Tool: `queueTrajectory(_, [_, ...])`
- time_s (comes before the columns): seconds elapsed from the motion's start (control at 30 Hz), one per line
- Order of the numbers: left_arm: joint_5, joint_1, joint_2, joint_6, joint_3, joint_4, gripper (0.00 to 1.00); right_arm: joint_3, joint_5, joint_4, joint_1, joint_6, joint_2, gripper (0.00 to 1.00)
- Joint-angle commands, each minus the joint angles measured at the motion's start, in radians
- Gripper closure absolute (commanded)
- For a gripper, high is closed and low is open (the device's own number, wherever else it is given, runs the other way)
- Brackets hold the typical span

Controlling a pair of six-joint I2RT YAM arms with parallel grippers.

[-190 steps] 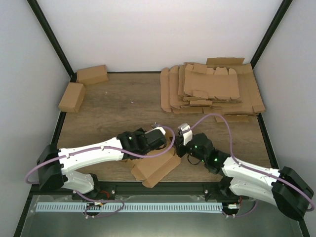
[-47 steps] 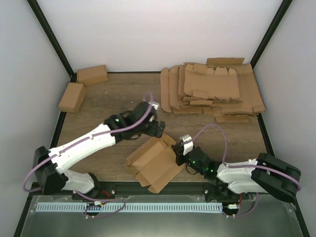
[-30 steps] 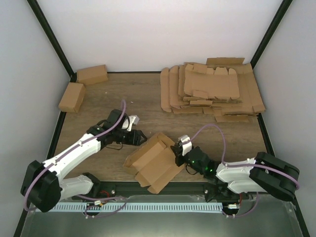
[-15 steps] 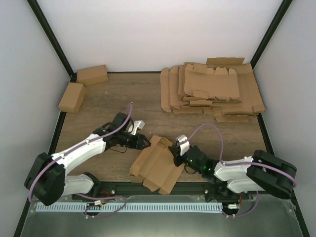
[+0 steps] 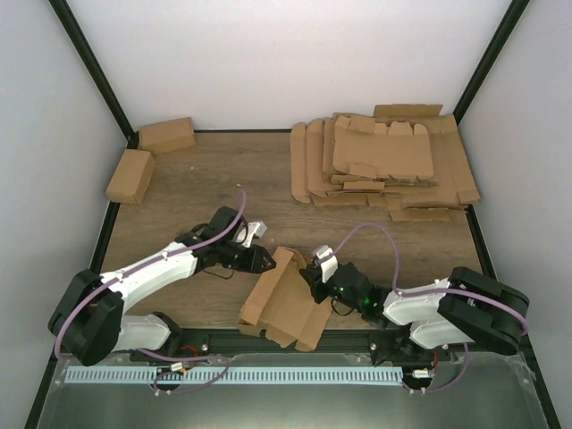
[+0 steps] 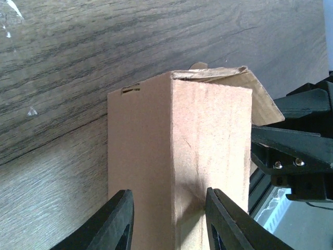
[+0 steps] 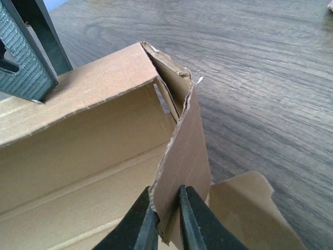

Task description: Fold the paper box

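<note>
The paper box [image 5: 284,302] is a partly folded brown blank, lying open near the table's front edge. My right gripper [image 5: 315,272] is shut on one upright side flap of it; the right wrist view shows that flap [image 7: 188,140] pinched between the fingers of the gripper [image 7: 165,221], with the box's inner walls to the left. My left gripper [image 5: 261,259] is closed on the box's far left corner. In the left wrist view this gripper [image 6: 169,224] straddles the box's folded edge [image 6: 171,156], one finger on each side.
A pile of flat cardboard blanks [image 5: 384,165] lies at the back right. Two folded boxes [image 5: 167,135] [image 5: 130,175] sit at the back left. The black frame rail [image 5: 286,341] runs just in front of the box.
My left gripper has swung right and come down to the box's left corner. My right gripper, still holding the flap, has come down and slightly toward the front, and the box has turned.
</note>
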Motion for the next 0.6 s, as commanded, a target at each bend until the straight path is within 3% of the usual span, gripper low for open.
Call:
queueTrajectory(0.0, [-0.02,-0.009,0.011,0.007,0.013,0.012,0.6,0.05,-0.022,0.019,0.012,-0.024,0.025,0.86])
queueTrajectory(0.23, [-0.04,-0.009,0.007,0.022,0.022,-0.018,0.6,0.065,-0.043,0.009,0.013,-0.05,0.039,0.64])
queueTrajectory(0.57, [-0.025,-0.009,0.004,0.002,0.042,0.012,0.6,0.073,-0.099,0.013,0.012,-0.07,0.038,0.57])
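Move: The right hand's fingers, a little open, are at the free edge of the box's end flap, whose middle is some 2 cm ahead, 1 cm to the left and about level. From that hand the left wall's middle is about 8 cm left and 5 cm back, and the box floor some 9 cm back, 1 cm left and 4 cm below. From the left hand, the wall's middle is about 6 cm back and 2 cm below, the flap about 1 cm ahead and 7 cm right. The right hand eases about 2 cm to its left towards the left wall, turning roughly 5 degrees counter-clockwise, while its fingers spread from nearly shut to about two fifths open, one on either side of the end flap's free edge, the outer one against the flap's outside face. The left hand stays put with its fingers partly open and keeps one fingertip on the top of the left wall, near its far end. ##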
